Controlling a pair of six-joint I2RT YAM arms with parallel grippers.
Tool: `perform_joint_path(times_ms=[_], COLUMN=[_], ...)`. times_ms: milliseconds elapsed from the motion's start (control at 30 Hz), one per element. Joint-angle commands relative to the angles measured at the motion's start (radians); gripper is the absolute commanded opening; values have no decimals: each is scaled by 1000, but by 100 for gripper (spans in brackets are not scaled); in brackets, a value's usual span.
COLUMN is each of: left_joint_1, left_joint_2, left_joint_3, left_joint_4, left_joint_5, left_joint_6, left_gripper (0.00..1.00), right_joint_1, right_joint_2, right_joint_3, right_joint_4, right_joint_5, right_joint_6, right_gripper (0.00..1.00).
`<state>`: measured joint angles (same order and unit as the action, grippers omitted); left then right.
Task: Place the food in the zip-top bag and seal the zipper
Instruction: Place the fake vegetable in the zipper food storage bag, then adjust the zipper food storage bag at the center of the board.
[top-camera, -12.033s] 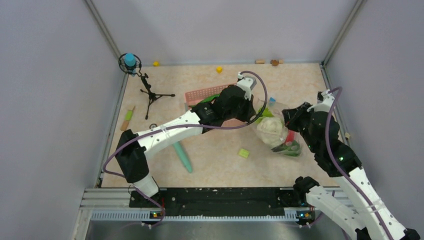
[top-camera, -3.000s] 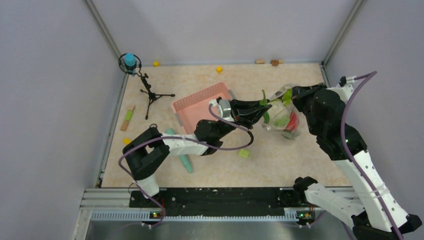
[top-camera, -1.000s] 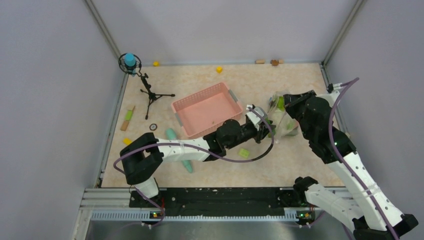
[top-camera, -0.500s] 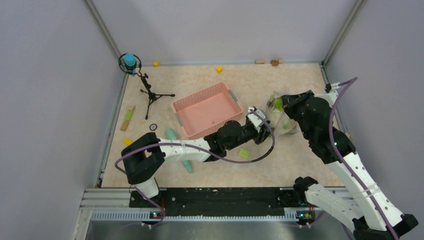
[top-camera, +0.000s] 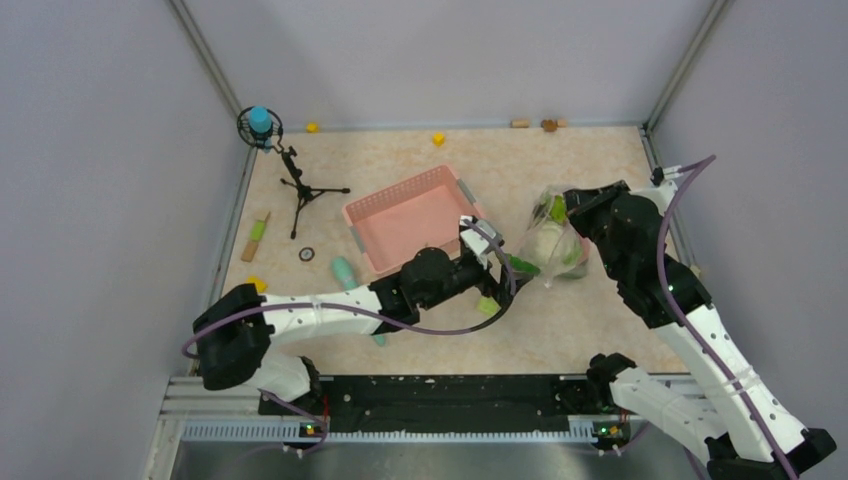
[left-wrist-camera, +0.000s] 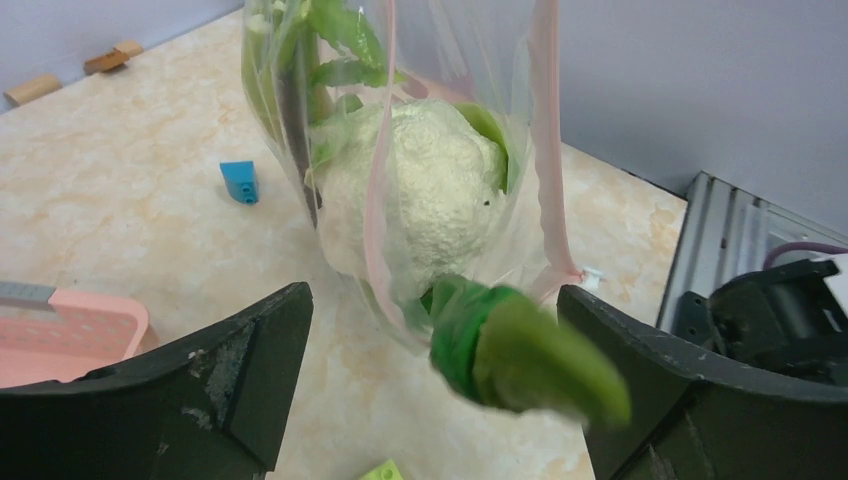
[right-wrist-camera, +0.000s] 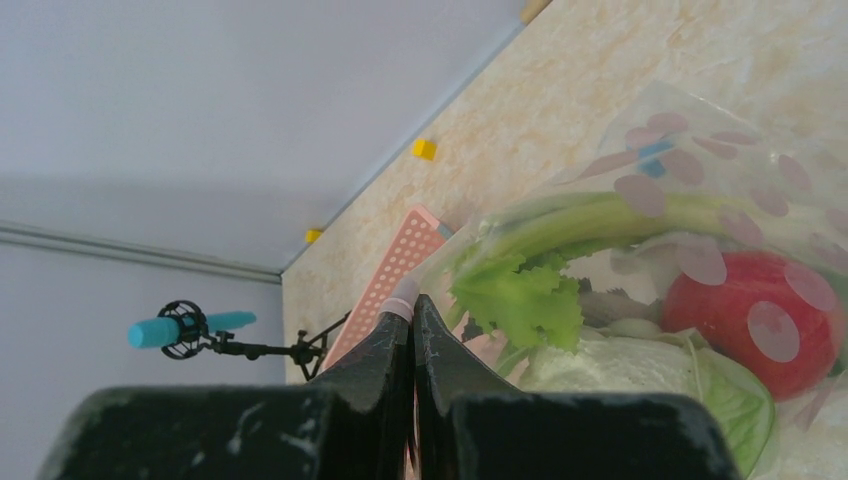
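My right gripper (top-camera: 572, 203) is shut on one end of the pinkish zipper (right-wrist-camera: 404, 296) and holds the clear zip-top bag (top-camera: 553, 242) hanging above the table. Inside the bag are the cauliflower (left-wrist-camera: 430, 200), the red tomato (right-wrist-camera: 760, 320), the leek stalk (right-wrist-camera: 600, 220) and leafy pieces (right-wrist-camera: 520, 295). My left gripper (top-camera: 498, 264) is open just in front of the bag's mouth. A blurred green food piece (left-wrist-camera: 520, 355) lies loose between its jaws with its dark end at the mouth. The two zipper strips (left-wrist-camera: 548, 150) stand apart.
The pink basket (top-camera: 410, 215) sits left of the bag. A yellow-green block (top-camera: 487, 305) lies under the left gripper, and a blue block (left-wrist-camera: 240, 182) behind the bag. The teal stick (top-camera: 345, 270) lies under the left arm. A microphone stand (top-camera: 290, 170) is at the far left.
My left gripper has drawn back to the left, away from the bag. The green piece now shows between its open jaws. The right gripper and bag have stayed in place.
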<state>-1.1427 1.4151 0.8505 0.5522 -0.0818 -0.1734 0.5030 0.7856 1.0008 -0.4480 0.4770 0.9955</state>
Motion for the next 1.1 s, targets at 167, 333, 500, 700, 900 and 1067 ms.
perform_joint_path(times_ms=[167, 333, 500, 700, 900, 1067], left_joint_1=[-3, -2, 2, 19, 32, 35], left_joint_2=[-299, -521, -543, -266, -59, 108], left_joint_3=[-15, -30, 105, 403, 536, 642], left_joint_4=[-231, -298, -469, -750, -799, -812], left_joint_5=[200, 173, -174, -309, -210, -143], left_joint_6=[-79, -19, -21, 26, -7, -27], left_gripper=[97, 97, 97, 97, 97, 95], right_joint_1=[0, 0, 0, 0, 0, 0], right_joint_2=[10, 21, 12, -11, -43, -46], right_joint_3=[63, 73, 43, 8, -18, -34], right_joint_4=[81, 56, 58, 83, 85, 83], right_joint_5=[21, -15, -77, -160, -173, -216], right_joint_6=[-75, -155, -213, -271, -289, -299], right_gripper=[0, 0, 0, 0, 0, 0])
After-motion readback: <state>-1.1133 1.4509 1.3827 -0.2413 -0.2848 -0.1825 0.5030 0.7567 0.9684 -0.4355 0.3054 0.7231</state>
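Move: The green pepper sticks half out of the bag mouth between the left hand's open fingers, its middle about 2 cm ahead, 5 cm right and 2 cm below. The cauliflower in the bag lies roughly 8 cm ahead, 8 cm right and 4 cm lower; the yellow-green brick is 2 cm back, 3 cm left and some 20 cm below. From the right hand, the pepper is around 8 cm back, 10 cm left and 10 cm down. The green pepper is left in the bag mouth as the left hand, fingers already wide open, backs off up, left and back, rising about 17 cm, then loops forward and comes down to the right beside the bag, turning counter-clockwise with its left side lifting. The right hand keeps pinching the bag's rim and turns some 13 degrees counter-clockwise, rolling left side down and easing slightly left. ##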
